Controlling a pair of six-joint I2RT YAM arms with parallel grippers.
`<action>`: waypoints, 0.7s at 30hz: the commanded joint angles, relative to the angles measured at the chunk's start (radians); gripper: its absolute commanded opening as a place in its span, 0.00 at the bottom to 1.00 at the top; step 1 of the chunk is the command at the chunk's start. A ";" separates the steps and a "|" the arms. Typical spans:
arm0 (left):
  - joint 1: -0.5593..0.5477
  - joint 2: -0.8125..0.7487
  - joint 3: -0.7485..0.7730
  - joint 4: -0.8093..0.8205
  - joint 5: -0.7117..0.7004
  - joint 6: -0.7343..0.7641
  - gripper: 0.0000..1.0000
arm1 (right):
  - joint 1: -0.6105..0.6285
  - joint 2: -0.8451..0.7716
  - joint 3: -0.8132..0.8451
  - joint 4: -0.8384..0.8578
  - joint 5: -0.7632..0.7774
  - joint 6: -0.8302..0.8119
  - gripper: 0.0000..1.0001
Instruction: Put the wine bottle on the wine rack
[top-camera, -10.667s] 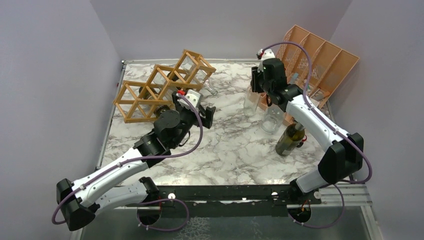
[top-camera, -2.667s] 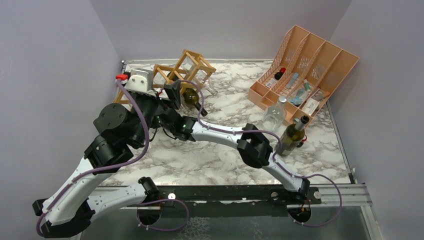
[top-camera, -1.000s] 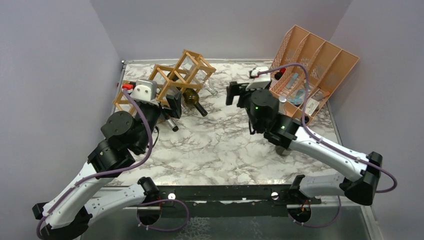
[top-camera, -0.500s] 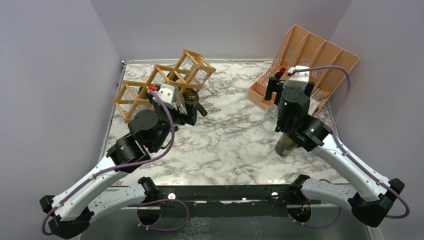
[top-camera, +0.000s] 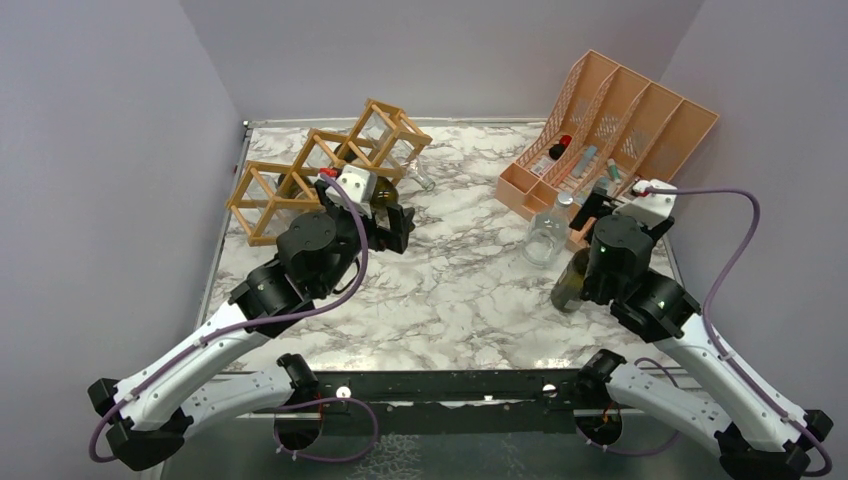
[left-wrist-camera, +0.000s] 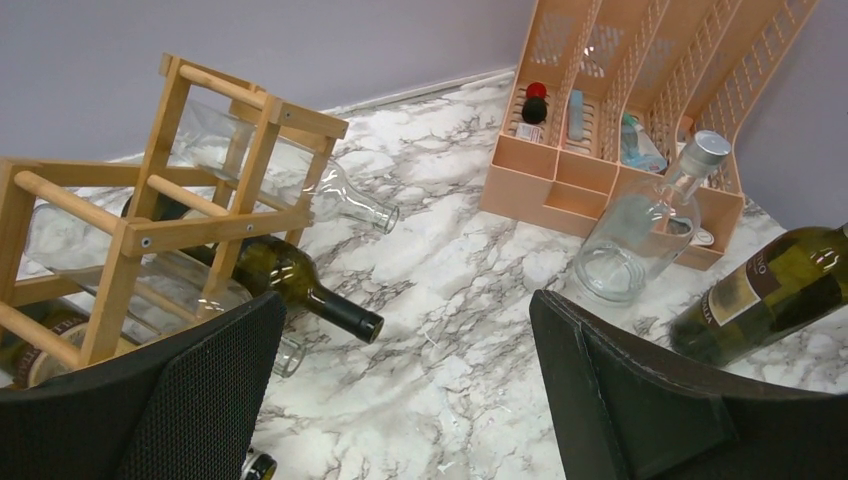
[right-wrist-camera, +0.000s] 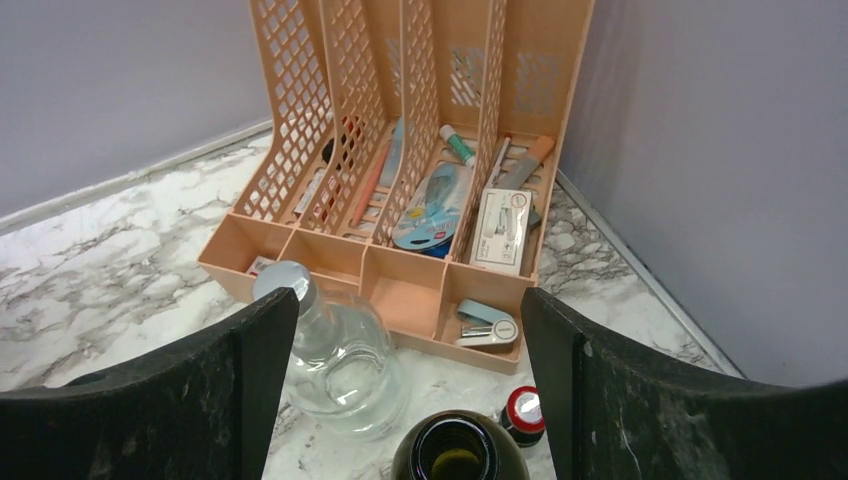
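The wine bottle (top-camera: 568, 288) stands at the right, dark green with a pale label, largely covered by my right arm. Its open mouth (right-wrist-camera: 458, 452) shows low between my right gripper's (right-wrist-camera: 408, 385) wide-apart fingers, touching neither. That gripper (top-camera: 592, 215) is open above the neck. The wooden wine rack (top-camera: 320, 170) lies at the back left with a green bottle (left-wrist-camera: 290, 280) and clear bottles (left-wrist-camera: 300, 190) in its cells. My left gripper (top-camera: 398, 228) hangs open and empty just right of the rack (left-wrist-camera: 150, 230). From the left wrist, the wine bottle (left-wrist-camera: 770, 295) appears far right.
A peach slotted organizer (top-camera: 620, 120) with small items stands at the back right. A clear glass bottle (top-camera: 545, 238) stands in front of it, left of the wine bottle. A small red-capped bottle (right-wrist-camera: 522, 412) sits beside the wine bottle. Walls close in on three sides.
My right arm swung from the middle of the table to the right, ending above the wine bottle's neck. My left gripper stayed near the rack.
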 joint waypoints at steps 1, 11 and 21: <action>-0.001 0.012 -0.007 0.028 0.044 -0.027 0.99 | -0.003 0.008 -0.012 -0.184 0.055 0.234 0.81; -0.001 0.029 -0.006 0.029 0.057 -0.043 0.99 | -0.003 0.021 -0.077 -0.235 0.053 0.364 0.60; -0.001 0.038 -0.036 0.057 0.077 -0.054 0.99 | -0.003 0.007 -0.056 -0.204 0.039 0.264 0.02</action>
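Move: The green wine bottle stands upright nearly under the open right hand, its middle about 17 cm lower, 2 cm back and 2 cm to the right. The clear silver-capped bottle is some 8 cm ahead and 4 cm left of this hand, the small red-capped bottle level with it and 9 cm right; the pink organizer lies about 22 cm ahead, 7 cm right. From the left hand, the wine bottle is roughly 40 cm right and 3 cm back. The wine bottle's neck is pinched just below its mouth: the right hand sinks about 6 cm almost straight down over it, a little back at most, tipping its fingers some 5 degrees downward. The fingers, wide open at first, narrow on the way down and mostly close at the bottom, one pad on each side of the neck. ##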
